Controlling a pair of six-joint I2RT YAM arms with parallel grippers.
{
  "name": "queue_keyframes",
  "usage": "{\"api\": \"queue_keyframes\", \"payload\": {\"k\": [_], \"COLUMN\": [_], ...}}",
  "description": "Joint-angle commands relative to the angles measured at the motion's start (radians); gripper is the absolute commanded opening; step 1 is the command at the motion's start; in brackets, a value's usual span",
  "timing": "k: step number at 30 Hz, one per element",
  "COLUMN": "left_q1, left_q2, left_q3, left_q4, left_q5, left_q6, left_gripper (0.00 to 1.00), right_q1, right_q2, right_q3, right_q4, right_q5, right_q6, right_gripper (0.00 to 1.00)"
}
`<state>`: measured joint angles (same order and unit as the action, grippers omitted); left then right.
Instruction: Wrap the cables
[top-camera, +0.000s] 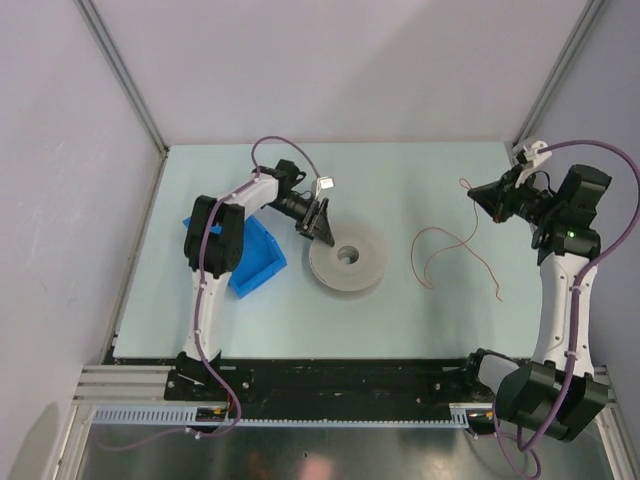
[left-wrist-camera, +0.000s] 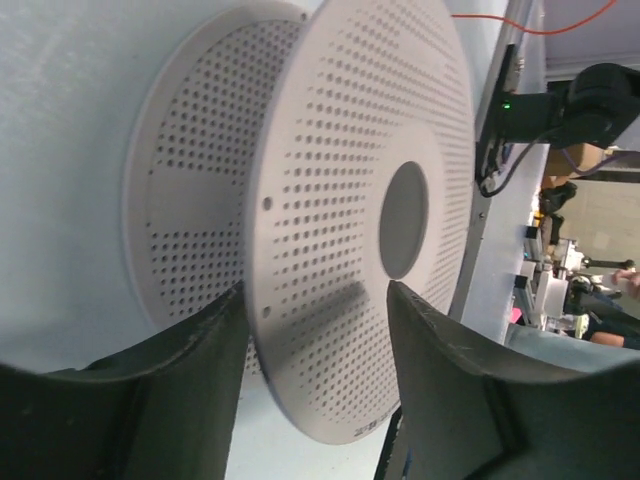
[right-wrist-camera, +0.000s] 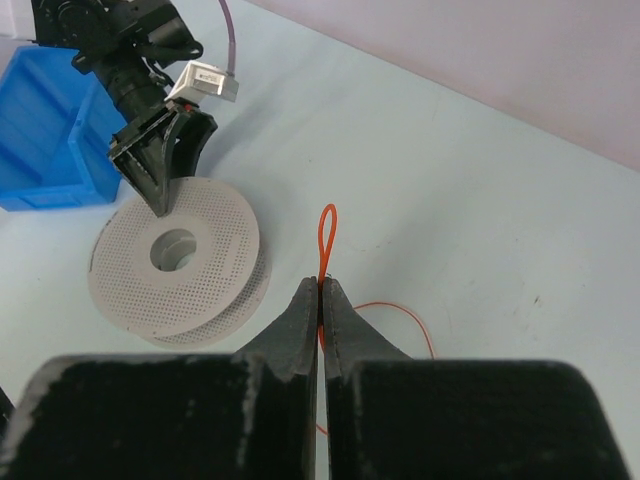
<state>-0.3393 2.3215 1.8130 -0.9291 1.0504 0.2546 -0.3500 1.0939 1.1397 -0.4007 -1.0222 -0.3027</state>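
Observation:
The cable is a thin orange-red wire (top-camera: 446, 233) lying in loose curves on the table right of centre. My right gripper (right-wrist-camera: 321, 285) is shut on it, and a small loop of the wire (right-wrist-camera: 327, 225) sticks out past the fingertips. The grey-white perforated spool (top-camera: 345, 262) lies flat at mid-table. My left gripper (top-camera: 318, 225) is at its far-left rim. In the left wrist view the spool's upper flange (left-wrist-camera: 340, 180) stands between the two black fingers (left-wrist-camera: 190, 370), which are apart on either side of it. My right gripper (top-camera: 478, 198) hovers at the right.
A blue bin (top-camera: 255, 255) sits left of the spool, partly under the left arm, and shows in the right wrist view as the blue bin (right-wrist-camera: 50, 130). White walls with metal posts close off the back and sides. The arm bases sit on a black rail at the near edge.

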Motion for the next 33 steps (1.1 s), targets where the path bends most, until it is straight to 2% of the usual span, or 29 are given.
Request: {"api": "queue_keyframes", "payload": {"k": [1,9,11,16,22,29,33], "left_q1": [-0.007,-0.004,-0.007,-0.053,-0.158,-0.245,-0.300], "left_q2": [-0.006,-0.029,-0.080,-0.310,-0.568,-0.693,-0.735], "left_q3": [0.022,0.027,0.015,-0.075,-0.285,-0.386,-0.420], "left_q4": [-0.006,-0.006,-0.006,-0.008,-0.010,-0.007,0.008], "left_q5": [0.120,0.186,0.199,0.077,-0.148,-0.275,-0.363], "left_q6": [0.009,-0.036,-0.036,0.064,0.325,0.428,0.487], "left_gripper": [0.55,0.08,0.02,0.00,0.00,0.00,0.00], "right_q1": [0.042,0.084,0.105,0.179,0.253,0.332,0.429], "right_q2": [0.000,0.012,0.010,0.011,-0.003,-0.006,-0.002], "right_q3": [0.045,0.045,0.049,0.076,0.078,0.079,0.079], "right_q4": [0.007,0.009,0.004,-0.100,-0.228,-0.345,-0.414], "right_q5": [0.040,0.051,0.053,0.062,0.073,0.095,0.141], "right_q6": [-0.024,-0.016,-0.025,-0.104,-0.214,-0.350,-0.433], "right_gripper": [0.00,0.00,0.00,0.00,0.00,0.00,0.00]}}
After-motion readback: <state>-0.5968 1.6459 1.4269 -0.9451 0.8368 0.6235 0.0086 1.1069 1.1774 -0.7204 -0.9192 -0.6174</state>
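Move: The spool lies tilted, with its flange rim already between the open left fingers; its middle is about 5 cm right of the left gripper, 4 cm back and 3 cm lower. The blue bin stands some 19 cm left of that gripper and 3 cm back. From the right gripper, which already holds the orange cable's loop, the spool is roughly 25 cm left, 1 cm back and 28 cm down; the loose cable lies 2 cm left, 1 cm back and 30 cm below. Shut the left fingers on the flange rim, then lift it and draw it back towards the base, about 13 cm back and 11 cm up, turning the wrist some 40 degrees, partly clockwise. Keep the right fingers shut on the cable loop and carry it left towards the spool, about 9 cm, sinking and drawing back later on, with a counter-clockwise turn. ##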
